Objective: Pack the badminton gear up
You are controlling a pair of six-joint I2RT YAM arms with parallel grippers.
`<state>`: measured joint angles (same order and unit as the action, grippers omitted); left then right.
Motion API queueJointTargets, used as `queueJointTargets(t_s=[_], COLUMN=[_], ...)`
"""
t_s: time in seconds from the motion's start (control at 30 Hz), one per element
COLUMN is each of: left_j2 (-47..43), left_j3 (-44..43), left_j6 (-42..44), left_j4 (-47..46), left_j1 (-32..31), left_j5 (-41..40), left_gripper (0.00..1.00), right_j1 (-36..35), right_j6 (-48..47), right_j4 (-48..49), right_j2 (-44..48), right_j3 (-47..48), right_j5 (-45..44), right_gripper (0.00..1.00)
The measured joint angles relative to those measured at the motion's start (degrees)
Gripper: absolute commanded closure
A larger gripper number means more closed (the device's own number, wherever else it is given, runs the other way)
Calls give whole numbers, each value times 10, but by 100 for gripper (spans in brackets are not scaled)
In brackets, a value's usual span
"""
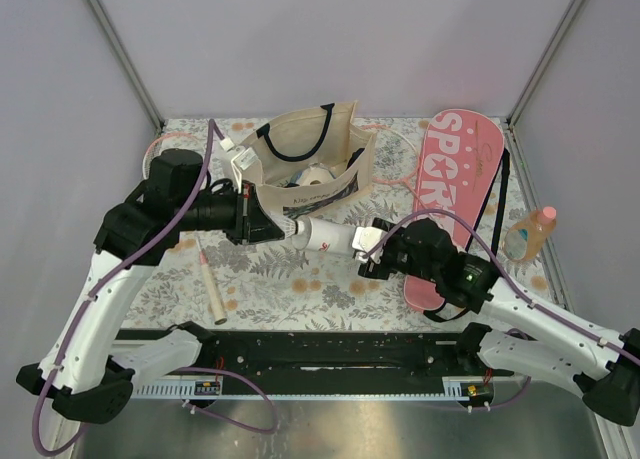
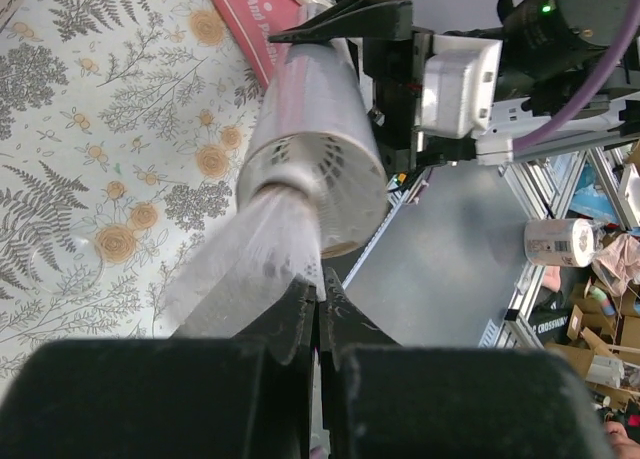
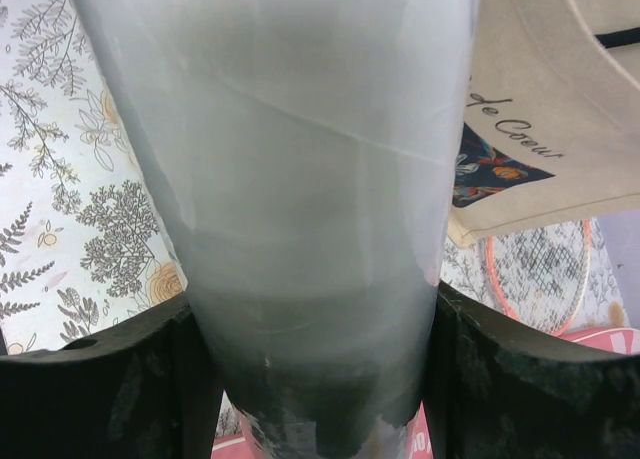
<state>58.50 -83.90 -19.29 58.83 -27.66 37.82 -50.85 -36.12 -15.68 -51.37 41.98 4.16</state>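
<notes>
A long white tube (image 1: 325, 236) hangs tilted above the table's middle, and my right gripper (image 1: 368, 245) is shut on its right end. From the right wrist the tube (image 3: 300, 179) fills the view between both fingers (image 3: 100, 379). My left gripper (image 2: 322, 291) is shut on the feather rim of the white shuttlecock (image 2: 250, 259), whose narrow end sits at the tube's open mouth (image 2: 315, 169). The pink "SPORT" cover (image 1: 455, 189) lies at the right. One racket handle (image 1: 212, 285) lies at the front left. A pink racket frame (image 3: 540, 269) shows beside the bag.
A beige tote bag (image 1: 310, 159) with black handles stands at the back centre, just behind the tube. A small clear bottle with a pink cap (image 1: 530, 233) lies at the right edge. A pink racket frame (image 1: 160, 144) shows behind my left arm.
</notes>
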Motion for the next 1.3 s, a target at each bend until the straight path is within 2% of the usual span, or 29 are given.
queueJointTargets(t_s=[0.37, 0.7, 1.3], left_j2=[1, -1, 33], left_j3=[0, 47, 132], left_j6=[0, -32, -78], left_j4=[9, -67, -175], left_j1=[0, -7, -66], left_j5=[3, 49, 53], left_gripper=[100, 100, 100], right_j1=[-1, -1, -1], right_j6=[0, 4, 12], right_j4=[13, 13, 27], right_j2=[9, -7, -35], right_j3=[0, 0, 0], right_j5=[14, 30, 49], right_gripper=[34, 35, 35])
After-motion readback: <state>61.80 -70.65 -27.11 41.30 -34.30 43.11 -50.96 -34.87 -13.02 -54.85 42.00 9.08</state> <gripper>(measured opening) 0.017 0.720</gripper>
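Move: The tube's open mouth, which the left gripper's shuttlecock has to enter, lies about 7 cm to the right of the left hand and 4 cm below, about level fore and aft; the cork is already at it. The tote bag stands roughly 25 cm ahead, 3 cm right and 20 cm lower, and the racket handle lies some 21 cm left, 3 cm ahead and 32 cm down. From the right hand, the shuttlecock is about 15 cm left, 4 cm back and 10 cm above. Hold the left gripper almost still at first, still pinching the shuttlecock's skirt, then feed it cork first into the tube, about 5 cm to the right and 4 cm down, turning the wrist some 10 degrees clockwise and tipping it, until the closed fingertips reach the rim. Keep the right grip on the tube and bring its mouth about 2 cm left to meet the shuttlecock, rising a centimetre at first and then sinking two. ##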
